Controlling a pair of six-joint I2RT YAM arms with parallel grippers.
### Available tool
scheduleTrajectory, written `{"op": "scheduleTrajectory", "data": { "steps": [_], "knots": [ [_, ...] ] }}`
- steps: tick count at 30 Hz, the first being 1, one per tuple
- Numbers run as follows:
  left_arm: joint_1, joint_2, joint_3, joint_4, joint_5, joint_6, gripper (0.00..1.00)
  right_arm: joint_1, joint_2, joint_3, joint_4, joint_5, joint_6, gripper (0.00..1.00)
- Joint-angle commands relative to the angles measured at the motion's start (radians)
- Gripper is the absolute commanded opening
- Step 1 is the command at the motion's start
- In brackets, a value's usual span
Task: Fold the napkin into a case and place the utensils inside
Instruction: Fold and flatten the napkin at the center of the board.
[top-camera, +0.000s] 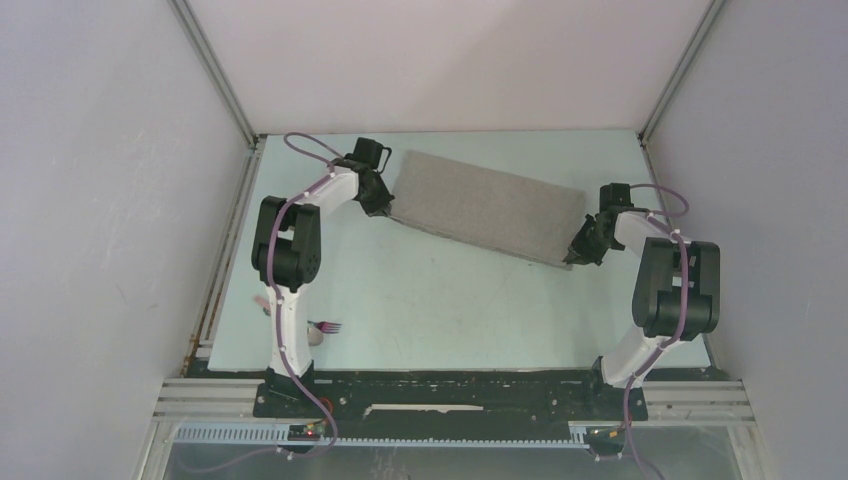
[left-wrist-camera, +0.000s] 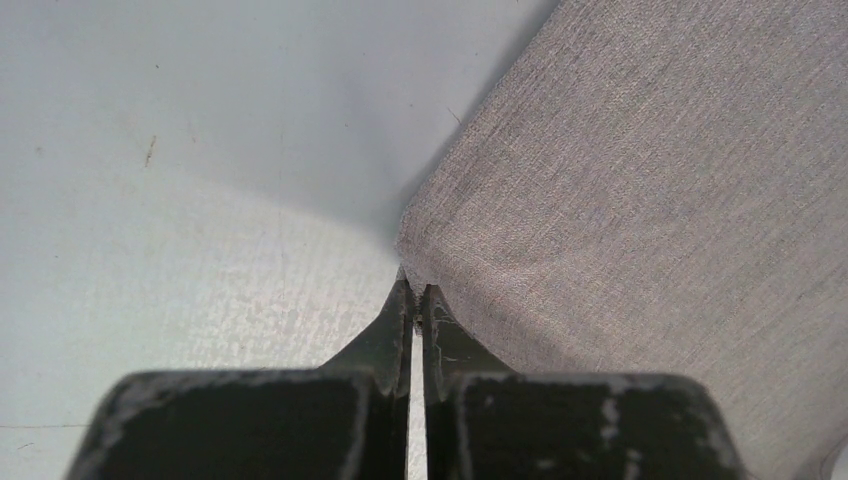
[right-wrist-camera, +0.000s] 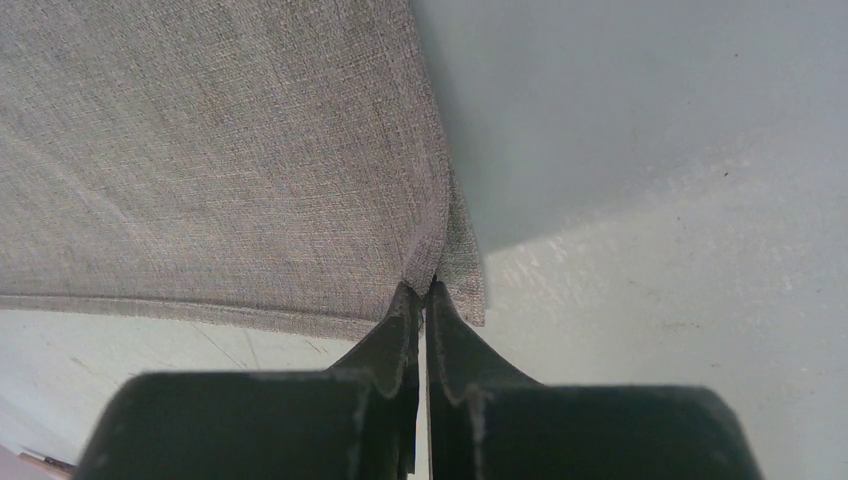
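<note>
The light-grey napkin lies folded into a long rectangle, slanting across the back of the table. My left gripper is shut on its near-left corner; in the left wrist view the cloth bunches at that gripper's closed tips. At the other end, my right gripper is shut on the near-right corner, the fabric pinched at its tips. The utensils lie near the left arm's base: the fork with dark tines shows, the rest partly hidden behind the arm.
The pale table is walled by grey panels on the left, back and right. A black rail runs along the near edge by both arm bases.
</note>
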Motion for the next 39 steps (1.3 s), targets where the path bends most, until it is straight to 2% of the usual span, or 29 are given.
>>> {"op": "scheduleTrajectory", "data": {
  "steps": [1,7,10,11,14,16,19,21,23,25,27,32,39],
  "knots": [
    [0.005,-0.026,0.034,0.027,-0.048,0.025,0.00,-0.016,-0.017,-0.004,0.007,0.044,-0.024,0.00],
    [0.007,0.002,0.017,0.021,-0.059,0.020,0.00,-0.014,-0.013,0.002,0.004,0.039,-0.027,0.00],
    [0.011,0.007,0.024,-0.007,-0.059,0.031,0.07,-0.014,-0.012,0.001,0.007,0.034,-0.026,0.00],
    [0.011,-0.002,0.024,-0.018,-0.060,0.036,0.11,-0.014,-0.010,0.006,0.006,0.033,-0.025,0.03],
    [0.011,-0.085,-0.030,0.002,-0.070,0.041,0.38,-0.004,-0.014,0.022,-0.030,0.052,-0.029,0.13],
    [0.011,-0.151,-0.076,0.019,-0.084,0.034,0.50,0.014,-0.045,0.029,-0.066,0.102,-0.031,0.26],
    [0.011,-0.239,-0.115,0.017,-0.103,0.039,0.62,0.047,-0.109,0.042,-0.122,0.214,-0.040,0.49],
    [0.008,-0.282,-0.140,0.042,-0.069,0.044,0.64,0.073,-0.149,0.057,-0.134,0.243,-0.051,0.58],
    [0.006,-0.299,-0.167,0.112,0.021,0.034,0.66,0.081,-0.168,0.070,-0.129,0.201,-0.056,0.64],
    [0.006,-0.271,-0.173,0.181,0.132,0.014,0.66,0.069,-0.163,0.074,-0.090,0.040,-0.056,0.65],
    [-0.002,-0.222,-0.155,0.204,0.205,0.003,0.66,0.068,-0.147,0.074,-0.054,-0.059,-0.052,0.66],
    [-0.008,-0.135,-0.194,0.343,0.331,-0.060,0.66,0.045,-0.079,0.073,-0.014,-0.145,-0.027,0.66],
    [0.016,-0.070,-0.177,0.329,0.258,-0.022,0.67,0.054,0.009,0.058,-0.007,-0.039,-0.036,0.67]
  ]
}}
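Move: The napkin, already folded in half, has its front-left corner pinched at the left fingertips and its front-right corner at the right ones. Its middle lies about 21 cm right of the left hand and 1 cm ahead, and some 17 cm left of the right hand and 14 cm ahead, 1–2 cm lower. The rear-left corner is about 16 cm ahead of the left hand, 4 cm right; the rear-right corner is some 18 cm ahead of the right hand, 5 cm right. The napkin's two front corners are let go as both hands open wide, edging back (the left also outward), then lift, the left about 8 cm, the right 5–6 cm. Both swing inward over the napkin's ends, the left hand moving right and rolling its left side down, the right hand a few centimetres left, then sink close over the front edge with fingers open. ##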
